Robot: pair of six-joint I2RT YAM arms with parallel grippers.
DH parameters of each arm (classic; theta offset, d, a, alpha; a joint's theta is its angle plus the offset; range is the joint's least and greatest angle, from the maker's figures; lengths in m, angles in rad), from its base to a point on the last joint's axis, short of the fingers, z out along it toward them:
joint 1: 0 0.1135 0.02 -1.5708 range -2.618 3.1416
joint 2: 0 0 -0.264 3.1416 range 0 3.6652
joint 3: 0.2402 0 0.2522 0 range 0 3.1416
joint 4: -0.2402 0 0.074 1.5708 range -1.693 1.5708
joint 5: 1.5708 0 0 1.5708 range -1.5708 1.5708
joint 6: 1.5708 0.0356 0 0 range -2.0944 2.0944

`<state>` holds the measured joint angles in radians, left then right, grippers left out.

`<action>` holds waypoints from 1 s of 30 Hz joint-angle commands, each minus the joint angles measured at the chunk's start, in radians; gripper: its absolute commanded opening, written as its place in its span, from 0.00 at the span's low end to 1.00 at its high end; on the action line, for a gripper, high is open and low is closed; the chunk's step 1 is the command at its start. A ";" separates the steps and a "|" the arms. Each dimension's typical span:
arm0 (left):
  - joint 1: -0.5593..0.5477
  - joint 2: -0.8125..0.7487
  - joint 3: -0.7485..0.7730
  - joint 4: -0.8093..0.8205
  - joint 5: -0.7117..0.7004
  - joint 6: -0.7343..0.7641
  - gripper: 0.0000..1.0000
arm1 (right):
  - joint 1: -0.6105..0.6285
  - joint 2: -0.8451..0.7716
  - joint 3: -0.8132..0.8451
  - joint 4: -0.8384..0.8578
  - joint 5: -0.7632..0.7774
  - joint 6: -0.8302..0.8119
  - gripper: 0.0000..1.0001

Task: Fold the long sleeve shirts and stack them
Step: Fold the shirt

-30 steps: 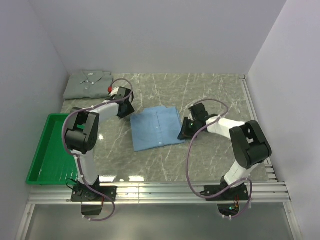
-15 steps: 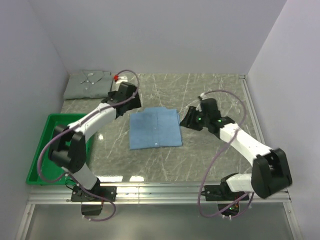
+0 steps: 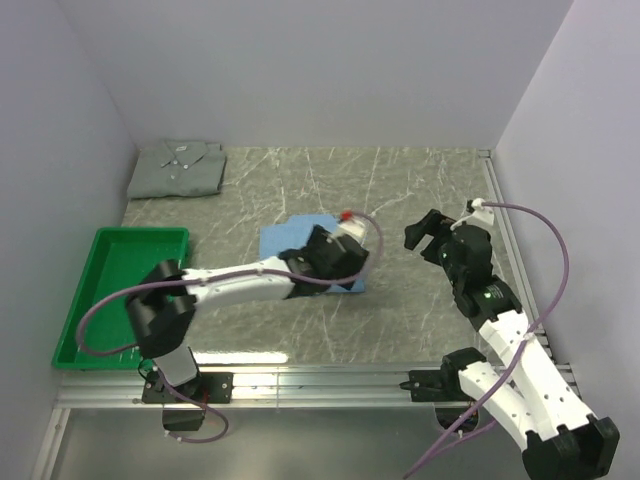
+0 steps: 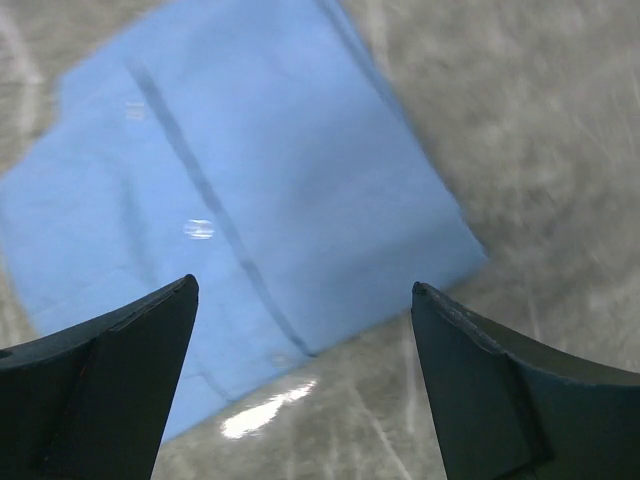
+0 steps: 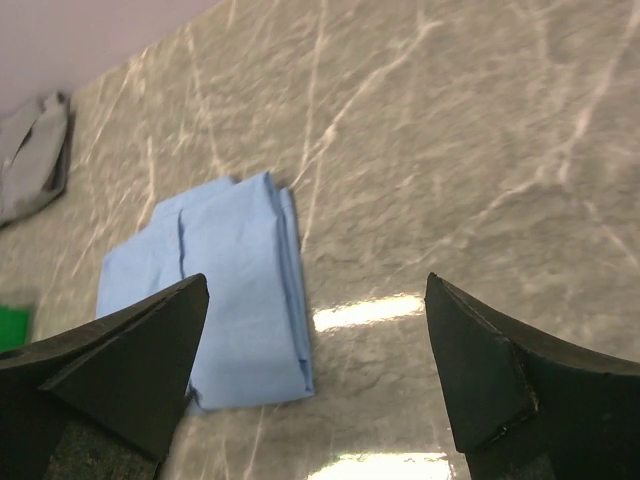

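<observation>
The light blue long sleeve shirt [image 3: 285, 240] lies folded into a rectangle in the middle of the table, its right part hidden under my left arm. My left gripper [image 3: 345, 268] hangs open over the shirt's near right edge; in the left wrist view the blue shirt [image 4: 230, 180] fills the upper left, and nothing sits between the open left gripper [image 4: 305, 290]. The pale grey-green shirt [image 3: 178, 168] lies folded at the back left. My right gripper [image 3: 422, 232] is open and empty, right of the blue shirt [image 5: 230, 300] and apart from it.
A green plastic tray [image 3: 120, 290] sits at the near left beside the wall. Walls close the table on three sides. A metal rail [image 3: 500, 220] runs along the right edge. Bare marbled tabletop [image 3: 400, 180] lies between the blue shirt and the back wall.
Both grippers opened. The left arm swung from the blue shirt's far left corner across to its near right side. The right arm pulled away from the shirt toward the right.
</observation>
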<state>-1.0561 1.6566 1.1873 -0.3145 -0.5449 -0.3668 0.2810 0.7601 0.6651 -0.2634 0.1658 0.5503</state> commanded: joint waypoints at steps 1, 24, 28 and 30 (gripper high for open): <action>-0.105 0.097 0.078 0.011 -0.058 0.109 0.93 | -0.008 -0.033 -0.032 -0.025 0.124 0.043 0.96; -0.203 0.440 0.212 0.020 -0.144 0.298 0.81 | -0.071 -0.082 -0.088 -0.042 0.135 0.119 0.98; -0.203 0.462 0.216 0.017 -0.168 0.299 0.73 | -0.080 -0.067 -0.091 -0.039 0.118 0.119 0.98; -0.202 0.468 0.209 0.020 -0.171 0.296 0.69 | -0.086 -0.061 -0.091 -0.033 0.104 0.114 0.98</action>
<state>-1.2560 2.0850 1.3956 -0.2703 -0.7074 -0.0853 0.2081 0.6922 0.5747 -0.3267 0.2775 0.6613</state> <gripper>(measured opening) 0.698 0.983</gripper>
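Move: The blue shirt's near right corner is the left hand's target, about 7 cm to its right, some 5 cm back and 11 cm below. The folded shirt's middle lies some 5 cm left of that hand and about 1 cm ahead. Farther off are the green tray, roughly 46 cm left and 9 cm back, and the grey shirt, about 34 cm left and 22 cm ahead. From the right hand the same corner is some 13 cm left, 6 cm back and 19 cm below. Down to the blue shirt's near right corner goes the left hand, sinking about 9 cm and moving some 7 cm right, first drawing back, then easing slightly forward; it rolls its left side up and turns clockwise, roughly 30 degrees in all. Its wide-open fingers start closing around the corner, no grip yet seen. The right hand, empty and open, shifts about 4 cm right, away from the shirt, and sinks slightly. ##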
